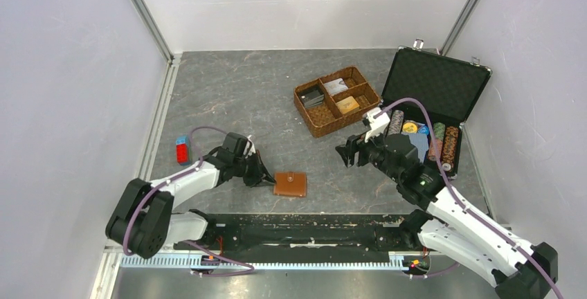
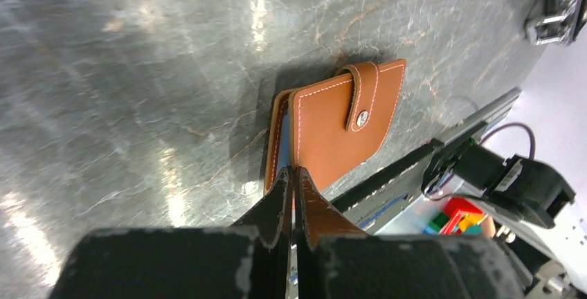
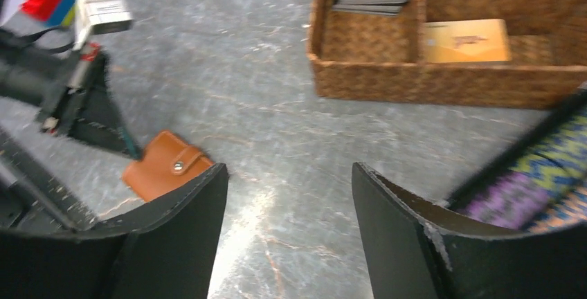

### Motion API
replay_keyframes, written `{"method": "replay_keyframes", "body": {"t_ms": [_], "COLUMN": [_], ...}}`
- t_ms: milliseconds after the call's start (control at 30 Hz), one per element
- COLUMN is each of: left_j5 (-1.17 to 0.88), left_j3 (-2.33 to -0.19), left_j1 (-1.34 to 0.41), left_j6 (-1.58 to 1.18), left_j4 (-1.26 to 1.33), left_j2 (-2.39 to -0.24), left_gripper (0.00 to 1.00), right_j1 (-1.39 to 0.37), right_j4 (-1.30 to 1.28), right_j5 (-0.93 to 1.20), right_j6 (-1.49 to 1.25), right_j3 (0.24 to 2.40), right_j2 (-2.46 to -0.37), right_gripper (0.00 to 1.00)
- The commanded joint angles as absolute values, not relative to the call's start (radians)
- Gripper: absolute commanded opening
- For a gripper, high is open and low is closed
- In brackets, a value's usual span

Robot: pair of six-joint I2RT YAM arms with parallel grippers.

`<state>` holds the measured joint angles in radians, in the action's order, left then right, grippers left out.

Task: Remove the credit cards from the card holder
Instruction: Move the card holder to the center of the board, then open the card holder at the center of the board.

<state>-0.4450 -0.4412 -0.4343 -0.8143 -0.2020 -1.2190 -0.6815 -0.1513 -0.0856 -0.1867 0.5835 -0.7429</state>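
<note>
The tan card holder [image 1: 290, 184] lies snapped shut on the grey table near the front edge, also in the left wrist view [image 2: 342, 122] and the right wrist view [image 3: 166, 173]. My left gripper [image 1: 266, 180] is shut, its tips [image 2: 291, 171] pressed against the holder's left edge where blue sleeves show. Whether anything thin is pinched I cannot tell. My right gripper [image 1: 349, 152] hangs open [image 3: 289, 171] over bare table to the holder's right, holding nothing. A golden-orange credit card [image 1: 348, 104] lies flat in a basket compartment [image 3: 467, 41].
A woven brown basket [image 1: 304, 98] with compartments stands at the back centre. An open black case [image 1: 436, 84] with striped poker chips [image 1: 443, 140] is at the right. A red and blue block [image 1: 182, 150] lies at the left. White walls close in three sides.
</note>
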Motion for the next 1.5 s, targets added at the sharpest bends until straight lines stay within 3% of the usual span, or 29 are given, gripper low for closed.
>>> {"method": "replay_keyframes", "body": {"t_ms": [0,167,300,533,867,1467], "left_j5": [-0.557,-0.53,-0.456,-0.29,0.048,0.009], "left_j3": [-0.505,-0.579,-0.635,-0.734,-0.804,-0.738], "left_j1": [-0.482,-0.511,-0.512,-0.507,-0.503,-0.503], "left_j6": [-0.71,-0.675,-0.671,-0.658,-0.552,-0.608], "left_j4": [-0.162,-0.248,-0.316,-0.458,-0.686,-0.639], "left_j2": [-1.282,-1.313,-1.282,-1.184,-0.972,-0.922], "left_gripper": [0.02,0.06,0.28,0.5,0.59,0.64], "right_j1": [-0.685,-0.735,-0.838,-1.068,-1.166,-1.167], "right_j4": [0.048,0.133,0.186,0.264,0.419,0.533], "right_j5": [0.158,0.19,0.114,-0.05,-0.133,-0.103], "right_j6": [-0.171,-0.183,-0.131,0.048,0.126,0.209], "right_j3": [0.5,0.451,0.431,0.448,0.469,0.53], "right_j2": [-0.775,-0.849,-0.907,-1.062,-1.271,-1.475], "right_gripper": [0.66,0.61,0.6,0.58,0.54,0.51]}}
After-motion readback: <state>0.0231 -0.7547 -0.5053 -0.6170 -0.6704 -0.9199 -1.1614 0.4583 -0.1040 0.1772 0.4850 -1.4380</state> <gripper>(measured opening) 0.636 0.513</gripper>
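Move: Just off the left fingertips, which still pinch its left edge, lies the card holder, its middle about 6 cm to that hand's right, 1 cm back and at nearly the same height. The toy blocks stand some 35 cm left and 12 cm ahead of that hand. From the empty right hand the holder lies about 18 cm left, 6 cm back and 18 cm below; the basket is some 26 cm straight ahead, the chip case 32 cm right and 11 cm ahead. Dragging the holder by its pinched edge, the left hand goes about 2 cm right and a little back, turning clockwise, then opens, lets go and withdraws up and left. The right hand sweeps some 15 cm left and as far down, also back, turning about 35 degrees counter-clockwise and rolling its left side down while its fingers narrow to half open, ending close above the holder. ##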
